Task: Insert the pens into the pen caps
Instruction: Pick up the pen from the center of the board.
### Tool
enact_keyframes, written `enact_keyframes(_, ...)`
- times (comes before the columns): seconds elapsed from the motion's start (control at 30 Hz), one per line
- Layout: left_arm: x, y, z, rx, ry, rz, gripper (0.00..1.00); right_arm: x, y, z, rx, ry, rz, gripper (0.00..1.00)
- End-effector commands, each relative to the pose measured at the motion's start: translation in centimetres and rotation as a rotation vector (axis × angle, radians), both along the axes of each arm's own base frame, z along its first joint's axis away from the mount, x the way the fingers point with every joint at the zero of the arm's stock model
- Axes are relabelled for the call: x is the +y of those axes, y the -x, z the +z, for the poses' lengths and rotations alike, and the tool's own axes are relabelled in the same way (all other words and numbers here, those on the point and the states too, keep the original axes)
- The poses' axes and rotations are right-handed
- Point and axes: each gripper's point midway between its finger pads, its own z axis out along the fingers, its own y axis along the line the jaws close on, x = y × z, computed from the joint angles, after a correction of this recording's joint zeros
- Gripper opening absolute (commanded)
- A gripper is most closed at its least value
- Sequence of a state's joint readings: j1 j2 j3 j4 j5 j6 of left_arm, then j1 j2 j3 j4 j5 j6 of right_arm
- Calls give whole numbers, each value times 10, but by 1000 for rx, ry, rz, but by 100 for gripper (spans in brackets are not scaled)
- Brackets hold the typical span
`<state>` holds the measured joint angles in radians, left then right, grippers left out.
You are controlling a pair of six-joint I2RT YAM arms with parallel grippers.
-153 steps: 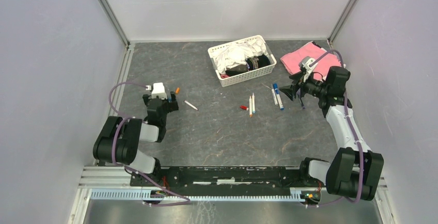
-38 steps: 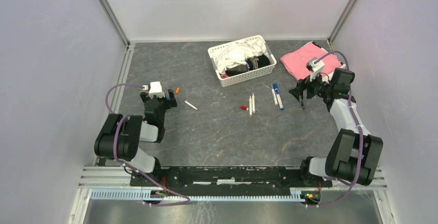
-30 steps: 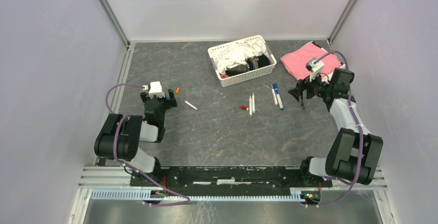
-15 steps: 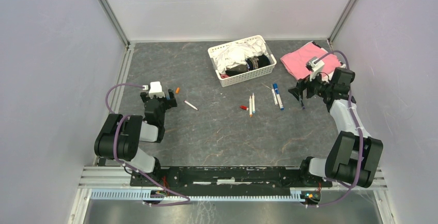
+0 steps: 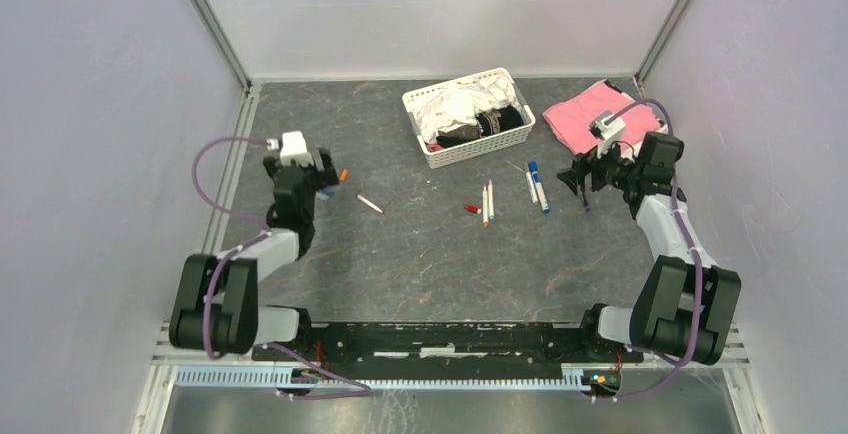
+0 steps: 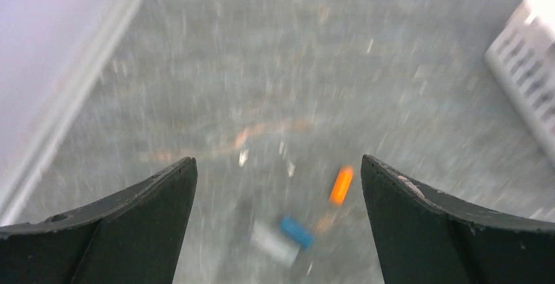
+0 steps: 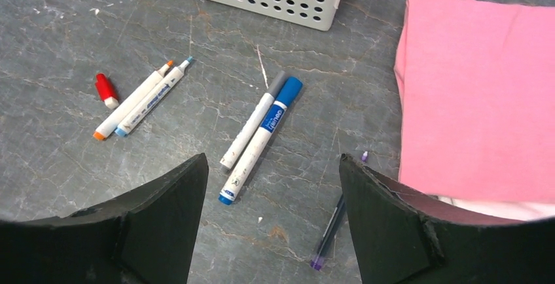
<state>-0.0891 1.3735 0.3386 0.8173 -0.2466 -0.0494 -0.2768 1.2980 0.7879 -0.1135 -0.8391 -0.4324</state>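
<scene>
In the left wrist view my left gripper (image 6: 276,159) is open over the floor, the picture smeared by motion. Between its fingers lie an orange pen cap (image 6: 340,185) and a blue pen cap (image 6: 296,231) next to a pale grey piece. From above, the left gripper (image 5: 325,179) is beside the orange cap (image 5: 343,174). My right gripper (image 7: 273,156) is open and empty to the right of a blue-capped pen (image 7: 262,140) and a grey-capped pen (image 7: 252,124). A dark pen with a purple end (image 7: 329,231) lies by its right finger. Two slim pens (image 7: 141,104) and a red cap (image 7: 105,89) lie to the left.
A white perforated basket (image 5: 430,149) with cloths stands at the back centre. A folded pink cloth (image 7: 478,88) lies right of the pens, close to the right gripper. Another white pen (image 5: 370,204) lies alone right of the left gripper. Walls enclose the floor on three sides.
The left arm has stretched forward, carrying its open gripper away from the base to beside the orange cap. The right gripper stays to the right of the blue pens, its fingers about as far apart as before.
</scene>
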Motion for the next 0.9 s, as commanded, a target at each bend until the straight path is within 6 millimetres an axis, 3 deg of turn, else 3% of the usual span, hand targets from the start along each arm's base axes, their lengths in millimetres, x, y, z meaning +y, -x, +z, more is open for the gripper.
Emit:
enact_keyframes(0.0, -8, -18, 94, -54, 88, 7, 100, -16, -13, 2, -19, 85, -67, 79)
enact_keyframes(0.13, -24, -14, 154, -85, 124, -82, 100, -47, -21, -8, 23, 196, -199, 73)
enact_keyframes(0.23, -20, -10, 174, -43, 176, -28, 100, -65, -26, -16, 54, 251, -271, 72)
enact_keyframes(0.3, -17, -6, 176, 22, 231, 27, 100, -70, -28, -25, 82, 263, -289, 71)
enact_keyframes(0.43, -33, 4, 165, 115, 173, -104, 100, -76, -31, -39, 140, 276, -303, 66)
enact_keyframes(0.53, -28, 18, 151, 119, 153, -91, 100, -81, -33, -48, 168, 292, -320, 64)
enact_keyframes(0.63, -22, 30, 152, 86, 135, -74, 100, -84, -34, -61, 212, 296, -323, 62)
enact_keyframes(0.73, -24, 32, 159, 64, 116, -99, 100, -87, -34, -76, 262, 309, -323, 59)
enact_keyframes(0.87, -34, 29, 150, 109, 127, -149, 100, -89, -33, -92, 310, 335, -325, 57)
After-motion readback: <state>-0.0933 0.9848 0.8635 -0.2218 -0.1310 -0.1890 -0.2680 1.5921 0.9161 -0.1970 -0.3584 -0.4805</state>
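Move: The purple pen I reach for with my right hand lies about 3 cm ahead, 7 cm to the right and 15 cm below it. From the same hand, the blue-capped marker is 3 cm ahead and 4 cm to the left; the pink cloth is some 21 cm ahead and 14 cm to the right. That pen is roughly 71 cm to the right of my left hand and level with it fore and aft; the blue cap is 2 cm right of that hand, 1 cm back and 10 cm below. I sink my right hand about 9 cm while carrying it some 8 cm right and slightly forward, away from the blue-capped marker to just above the purple pen. I tip its fingers down, swing them clockwise and partly close them, without touching yet. My empty, wide-open left hand shoots up some 20 cm from above the caps, then comes about 7 cm down again while drawing back. ##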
